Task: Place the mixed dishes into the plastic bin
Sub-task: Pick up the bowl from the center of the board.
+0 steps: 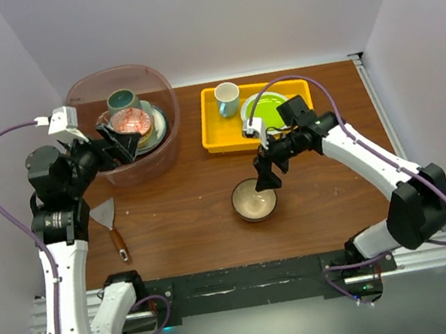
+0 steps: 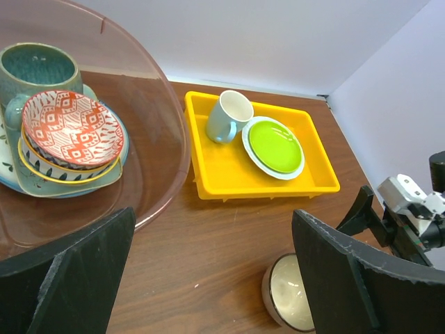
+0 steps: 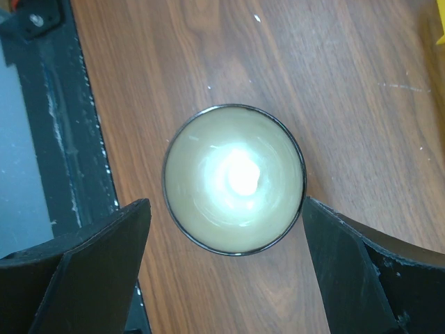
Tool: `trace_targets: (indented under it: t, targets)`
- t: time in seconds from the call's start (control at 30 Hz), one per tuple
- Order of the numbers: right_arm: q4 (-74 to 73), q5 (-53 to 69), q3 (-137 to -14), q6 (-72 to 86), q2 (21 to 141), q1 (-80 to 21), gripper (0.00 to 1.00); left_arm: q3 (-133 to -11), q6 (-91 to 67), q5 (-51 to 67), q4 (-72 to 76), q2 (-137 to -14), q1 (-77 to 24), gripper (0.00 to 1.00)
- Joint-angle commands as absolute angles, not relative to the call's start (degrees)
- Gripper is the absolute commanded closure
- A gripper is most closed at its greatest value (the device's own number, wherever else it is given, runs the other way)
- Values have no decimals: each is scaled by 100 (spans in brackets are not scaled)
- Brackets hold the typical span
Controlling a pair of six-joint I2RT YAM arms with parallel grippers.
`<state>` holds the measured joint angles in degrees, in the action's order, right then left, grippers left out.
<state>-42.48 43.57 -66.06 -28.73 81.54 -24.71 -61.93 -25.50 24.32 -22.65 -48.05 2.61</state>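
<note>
The plastic bin [image 1: 133, 170] stands at the back left and holds stacked mixed dishes: a teal mug [image 1: 121, 101], a red patterned bowl [image 1: 132, 122] and plates under it. In the left wrist view the mug [image 2: 35, 69] and red bowl [image 2: 69, 129] sit behind the bin's rim [image 2: 174, 139]. A cream bowl with a dark rim [image 1: 254, 200] rests upright on the table. My right gripper [image 1: 268, 178] hovers over its far edge, open; the bowl [image 3: 233, 177] lies just ahead of its fingers, untouched. My left gripper [image 1: 120, 141] is open and empty at the bin's near wall.
A yellow tray [image 1: 213, 140] at the back centre holds a small light-blue mug [image 1: 227, 98] and a lime-green plate [image 1: 265, 110]. A metal scraper with a wooden handle [image 1: 111, 224] lies on the table in front of the bin. Walls close in on three sides.
</note>
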Motion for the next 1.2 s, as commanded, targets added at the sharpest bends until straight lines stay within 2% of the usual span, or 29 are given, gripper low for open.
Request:
trace_targets:
  t: [0.0,0.2,0.5,0.7,0.97,1.07,1.17]
  targets:
    - [-4210,3824,-6566,-3041,8349,-2689,6,-6126,-2672,2663,-1916,-4746,299,0]
    - [-3894,2850,-6451,-2787,8578,-2953,6,-6021,-2707,2804,-1881,-4720,299,0]
    - [-3366,2013,-6249,-2505,8762,-2988,8,-5748,-2777,3208,-1793,-4772,299,0]
    - [-3208,1872,-6091,-2443,8868,-3128,15,-5695,-2821,3331,-1767,-4781,299,0]
    - [-2962,1617,-5845,-2461,8912,-3287,35,-5590,-2962,3568,-1705,-4843,299,0]
    - [-2874,1547,-5783,-2452,8947,-3296,46,-5564,-3006,3638,-1679,-4852,299,0]
    - [-2821,1494,-5757,-2435,8982,-3313,62,-5528,-3041,3665,-1661,-4869,299,0]
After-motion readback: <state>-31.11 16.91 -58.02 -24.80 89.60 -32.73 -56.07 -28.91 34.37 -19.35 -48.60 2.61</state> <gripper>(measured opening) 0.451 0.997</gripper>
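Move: The bowl on the board sits about 3 cm to the left and 1 cm back of the right hand and some 12 cm below it. The yellow tray lies well beyond, about 21 cm ahead of that hand and 1 cm to its right; in it the green plate is 21 cm ahead and 4 cm right, the mug 26 cm ahead and 5 cm left. From the left hand the bowl is roughly 27 cm right, 5 cm back and 31 cm down. The bowl's far right rim is what the right hand comes down to: it sinks about 10 cm and slips a little forward, the fingers tipping some 20 degrees steeper. The jaws then close to about half as they straddle the rim, one finger inside the bowl, one outside. Meanwhile the open, empty left hand eases about 4 cm down and right by the bin. ##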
